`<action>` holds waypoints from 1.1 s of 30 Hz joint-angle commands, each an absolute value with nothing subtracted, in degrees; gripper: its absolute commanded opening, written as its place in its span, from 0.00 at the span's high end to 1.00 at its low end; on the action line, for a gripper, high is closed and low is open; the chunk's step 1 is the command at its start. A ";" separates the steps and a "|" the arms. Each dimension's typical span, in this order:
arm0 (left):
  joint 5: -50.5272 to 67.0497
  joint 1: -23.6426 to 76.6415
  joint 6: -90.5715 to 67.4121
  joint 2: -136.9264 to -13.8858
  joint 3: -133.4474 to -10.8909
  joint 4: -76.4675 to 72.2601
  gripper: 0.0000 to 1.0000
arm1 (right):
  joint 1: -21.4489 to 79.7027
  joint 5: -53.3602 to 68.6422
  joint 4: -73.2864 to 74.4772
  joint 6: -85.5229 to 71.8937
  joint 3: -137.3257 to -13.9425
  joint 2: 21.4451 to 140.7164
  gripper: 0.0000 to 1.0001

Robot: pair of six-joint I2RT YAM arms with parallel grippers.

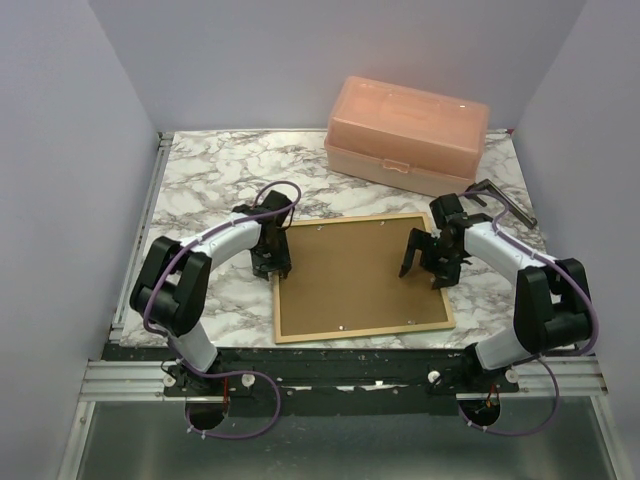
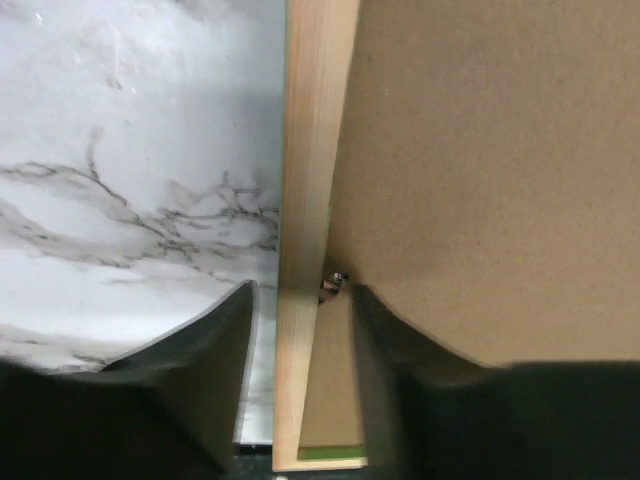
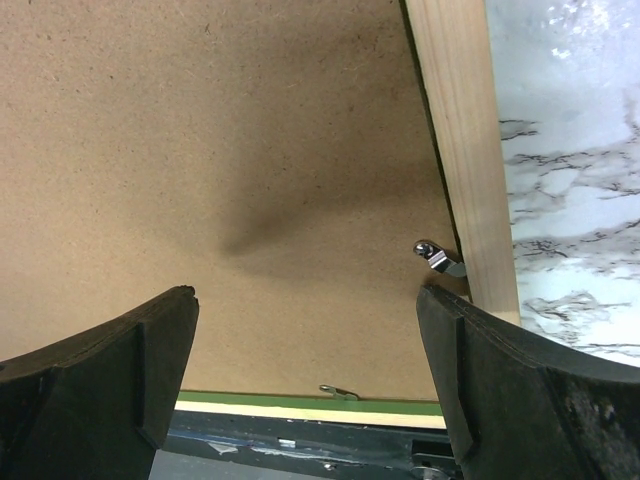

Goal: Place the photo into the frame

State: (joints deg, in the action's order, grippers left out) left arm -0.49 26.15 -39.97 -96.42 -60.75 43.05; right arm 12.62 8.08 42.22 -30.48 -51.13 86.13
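Note:
The frame (image 1: 362, 331) lies face down on the marble table, pale wood back up, with a brown backing panel (image 1: 350, 275) set in it. The photo is out of view. My left gripper (image 1: 272, 265) is at the frame's left rail. In the left wrist view its narrowed jaws (image 2: 300, 290) straddle the rail (image 2: 305, 150). A sliver of table shows beside the left finger, and the right finger sits by a small metal clip (image 2: 335, 281). My right gripper (image 1: 427, 268) hangs wide open over the panel near the right rail (image 3: 460, 150), holding nothing (image 3: 305, 300).
A peach plastic box (image 1: 405, 135) stands at the back right. A dark metal tool (image 1: 505, 200) lies beside the right arm. Small metal clips (image 3: 438, 258) (image 3: 338, 392) sit on the panel's edges. The frame's near rail is close to the table's front edge.

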 commanded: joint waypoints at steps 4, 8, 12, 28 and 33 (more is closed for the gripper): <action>-5.74 26.31 -39.04 -91.60 -63.46 49.83 0.30 | 12.28 13.40 40.27 -29.96 -50.29 87.63 0.00; -8.64 25.30 -38.26 -88.29 -64.92 52.81 0.26 | 12.30 17.23 38.48 -31.03 -50.12 88.36 0.00; -10.12 25.05 -36.89 -83.97 -66.39 55.13 0.24 | 12.60 20.97 36.36 -32.57 -50.40 89.32 0.00; -2.10 25.57 -32.70 -67.75 -60.56 49.58 0.18 | 6.61 3.20 44.21 -27.93 -61.33 88.81 0.00; 4.69 25.65 -33.25 -62.12 -55.12 42.76 0.08 | 2.19 5.90 43.49 -27.31 -57.21 89.19 0.00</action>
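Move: The clip on the left rail sits at the left fingertips, roughly 1 cm to their right and 1 cm below; the frame's near-left corner is about 16 cm back from that hand. From the right hand, the right rail runs about 6 cm to its right and 2 cm below. The right-rail clip lies 5 cm right and 1 cm ahead of it; a near-rail clip lies some 10 cm back, 1 cm left. The left hand, its fingers already parting around the clip, opens them nearly wide and lifts off the left rail about 12 cm, veering a few centimetres left and tilting some 20 degrees so the fingertips swing forward. Low over the backing board, the wide-open right hand first slips 4.5 cm left, rolling slightly, then sweeps forward and back right, rising a little, to end above the right rail. ##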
